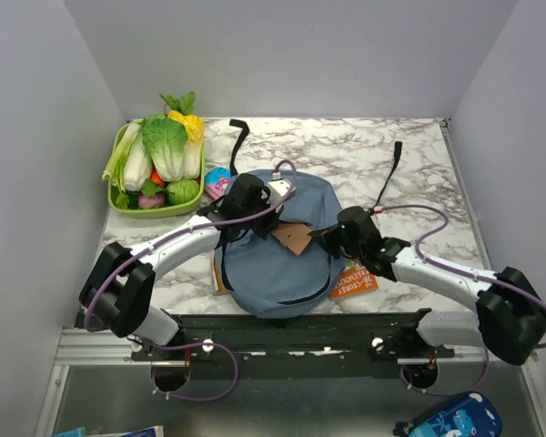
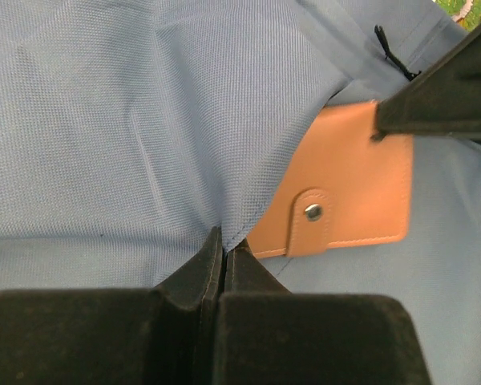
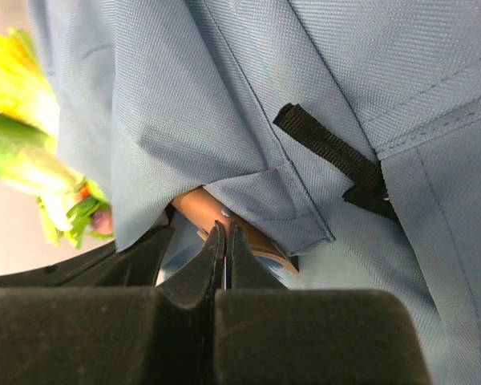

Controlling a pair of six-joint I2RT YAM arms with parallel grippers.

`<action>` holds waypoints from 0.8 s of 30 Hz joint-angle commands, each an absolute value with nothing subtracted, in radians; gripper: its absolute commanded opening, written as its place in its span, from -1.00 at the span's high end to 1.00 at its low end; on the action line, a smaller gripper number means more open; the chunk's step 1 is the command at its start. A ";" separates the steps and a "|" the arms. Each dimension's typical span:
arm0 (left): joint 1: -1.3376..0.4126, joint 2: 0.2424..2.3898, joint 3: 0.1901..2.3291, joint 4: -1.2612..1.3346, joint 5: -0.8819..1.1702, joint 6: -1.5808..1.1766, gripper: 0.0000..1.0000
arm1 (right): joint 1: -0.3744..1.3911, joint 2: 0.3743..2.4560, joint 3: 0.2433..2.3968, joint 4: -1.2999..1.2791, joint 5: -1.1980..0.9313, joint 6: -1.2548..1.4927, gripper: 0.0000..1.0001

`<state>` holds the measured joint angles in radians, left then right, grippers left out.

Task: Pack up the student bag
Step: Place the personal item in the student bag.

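The dusty-blue student bag (image 1: 282, 264) lies flat in the middle of the marble table, its black straps (image 1: 239, 138) trailing toward the back. My left gripper (image 1: 268, 221) is shut on the edge of the bag's fabric flap (image 2: 224, 120) and holds it raised. In the left wrist view the jaws (image 2: 224, 247) pinch that blue edge. A brown leather notebook (image 1: 294, 238) with a snap tab (image 2: 311, 212) sits at the bag's opening, partly under the flap. My right gripper (image 1: 318, 238) is shut on the notebook's edge (image 3: 200, 204).
A green basket (image 1: 118, 198) of toy vegetables stands at the back left. A small pink and blue item (image 1: 218, 182) lies between it and the bag. An orange book (image 1: 353, 279) lies under my right arm. A bright-blue pouch (image 1: 450, 421) sits below the table's front edge.
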<state>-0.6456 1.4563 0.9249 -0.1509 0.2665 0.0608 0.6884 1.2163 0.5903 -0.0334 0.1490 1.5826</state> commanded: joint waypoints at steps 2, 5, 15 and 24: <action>-0.661 1.512 0.982 -0.152 0.342 -0.049 1.00 | 0.785 1.402 0.744 -0.072 0.356 1.716 0.99; -0.661 1.503 0.973 -0.149 0.359 -0.045 1.00 | 0.822 1.453 0.802 -0.101 0.397 1.744 0.99; -0.646 1.489 0.878 -0.107 0.316 0.043 1.00 | 0.847 1.401 0.742 0.065 0.356 1.539 -0.21; -0.603 1.499 0.913 -0.078 0.177 0.110 1.00 | 0.853 1.373 0.703 -0.083 0.209 1.298 -0.63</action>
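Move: The right hand already has the brown leather personal item by its near edge, the item's middle about 5 cm to its left and 2 cm lower; the bag's opening, under the cloth edge that the left fingers pinch, lies some 7 cm left, level ahead and 4 cm below. The orange book is about 12 cm back and 10 cm right, 9 cm lower. From the left hand the opening is roughly 3 cm back, 3 cm right and 4 cm below. The right hand, fingers shut on the brown item's edge, pushes it about 4 cm left, with some 2 cm forward and 2 cm down, in under the raised cloth towards the left fingertips, then opens wide and lets go, rising about 2 cm and drawing back as much while easing slightly farther left. Meanwhile the left hand keeps its pinch on the bag's edge, sinking some 2 cm and ending about 1 cm farther forward and left. ##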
